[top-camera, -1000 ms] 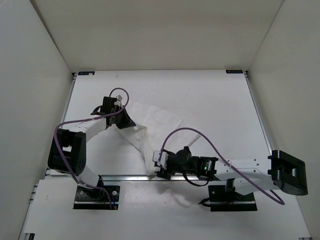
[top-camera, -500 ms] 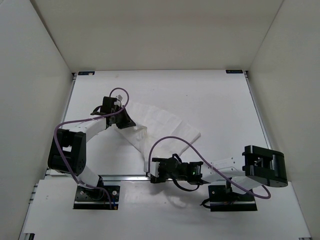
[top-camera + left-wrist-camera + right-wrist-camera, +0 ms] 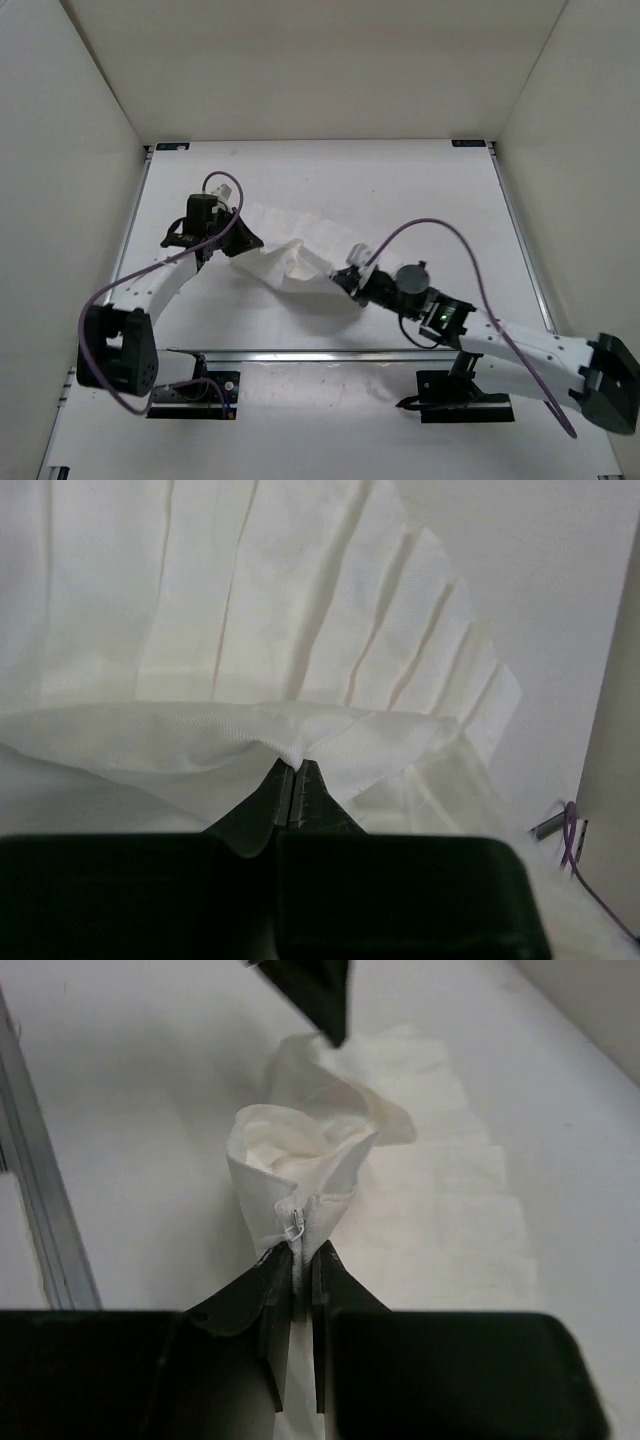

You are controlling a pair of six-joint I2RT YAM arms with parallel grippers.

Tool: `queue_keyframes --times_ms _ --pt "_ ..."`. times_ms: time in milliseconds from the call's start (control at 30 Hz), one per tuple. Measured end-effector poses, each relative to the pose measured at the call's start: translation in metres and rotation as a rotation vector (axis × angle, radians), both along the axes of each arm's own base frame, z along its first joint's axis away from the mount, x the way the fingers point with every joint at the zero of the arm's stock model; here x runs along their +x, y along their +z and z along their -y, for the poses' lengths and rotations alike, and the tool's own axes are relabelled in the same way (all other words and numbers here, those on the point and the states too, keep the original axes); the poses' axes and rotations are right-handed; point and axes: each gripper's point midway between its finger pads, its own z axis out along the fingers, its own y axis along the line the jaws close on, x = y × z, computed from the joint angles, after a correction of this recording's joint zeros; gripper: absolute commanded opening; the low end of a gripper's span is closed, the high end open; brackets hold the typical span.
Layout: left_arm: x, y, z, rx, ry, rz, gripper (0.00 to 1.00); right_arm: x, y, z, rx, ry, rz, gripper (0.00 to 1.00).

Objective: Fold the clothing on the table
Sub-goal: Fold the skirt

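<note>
The clothing [image 3: 305, 250], white and pleated, lies bunched across the middle of the table [image 3: 420, 190] between both arms. My left gripper [image 3: 246, 243] is shut on a raised fold at the garment's left end; in the left wrist view the fabric [image 3: 300, 630] fans out beyond the gripper [image 3: 293, 766]. My right gripper [image 3: 351, 281] is shut on the garment's right near edge. In the right wrist view the gripper [image 3: 303, 1252] pinches a seam with a small zipper pull, and the cloth [image 3: 300, 1155] stands up in a loop above it.
A metal rail [image 3: 300, 353] runs along the table's near edge, also seen as the rail [image 3: 40, 1220] at the left of the right wrist view. White walls [image 3: 80, 120] enclose the table. Purple cables [image 3: 440, 232] arc over both arms.
The right arm swung from the near rail to mid-table, and its jaws closed on the garment's edge. The part hanging toward the rail came up. The left arm shifted slightly left, still gripping.
</note>
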Motion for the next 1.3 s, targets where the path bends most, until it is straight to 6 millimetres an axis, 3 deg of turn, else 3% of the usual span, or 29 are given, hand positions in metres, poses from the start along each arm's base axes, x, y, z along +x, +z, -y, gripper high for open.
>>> queue_keyframes --times_ms 133,300,567,767,900,1000,1100,1200,1300 --pt "-0.017 0.044 0.003 -0.021 -0.009 0.122 0.0 0.03 0.042 0.057 0.147 -0.118 -0.006 0.0" --pt "-0.051 0.078 0.012 -0.06 -0.037 0.215 0.0 0.017 0.04 0.076 0.178 -0.099 -0.088 0.0" --pt "-0.103 0.086 0.003 -0.113 -0.004 0.236 0.0 -0.014 0.026 0.097 0.207 -0.12 -0.284 0.0" --pt "-0.132 0.082 0.006 -0.163 -0.021 0.236 0.0 -0.004 0.013 0.145 0.246 -0.266 -0.442 0.0" --pt "-0.139 0.075 0.013 -0.2 -0.054 0.183 0.0 -0.006 0.015 0.154 0.297 -0.233 -0.536 0.0" --pt "-0.126 0.074 0.012 -0.183 -0.03 0.162 0.0 -0.001 0.012 0.146 0.302 -0.19 -0.623 0.0" --pt "-0.092 0.085 0.006 -0.157 0.021 0.148 0.0 0.021 0.013 0.138 0.284 -0.176 -0.72 0.0" --pt "-0.04 0.12 0.0 -0.143 0.066 0.176 0.0 0.07 0.045 0.13 0.296 -0.17 -0.723 0.0" --pt "0.019 0.184 -0.002 -0.146 0.074 0.285 0.0 0.119 0.112 0.131 0.34 -0.152 -0.598 0.0"
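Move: The skirt's waistband is already held in both grippers, roughly 16 cm apart, and most of the pleated part still lies on the table. The middle of that part is about 14 cm right of and 5 cm ahead of the left hand, 8 cm below; from the right hand it is some 16 cm ahead, 2 cm left and 15 cm below. From the left hand, the right-held corner is about 12 cm back, 16 cm right and 8 cm higher; the front rail is straight back some 23 cm. The skirt is drawn up and back, pulled wide, then swung forward, with both grips kept shut. The left hand goes back about 14 cm while rising, then returns forward and climbs higher; the right pulls away rightward some 15 cm, first slightly forward and up, then sinking a little before sweeping forward and up, its fingers tipping well down. ##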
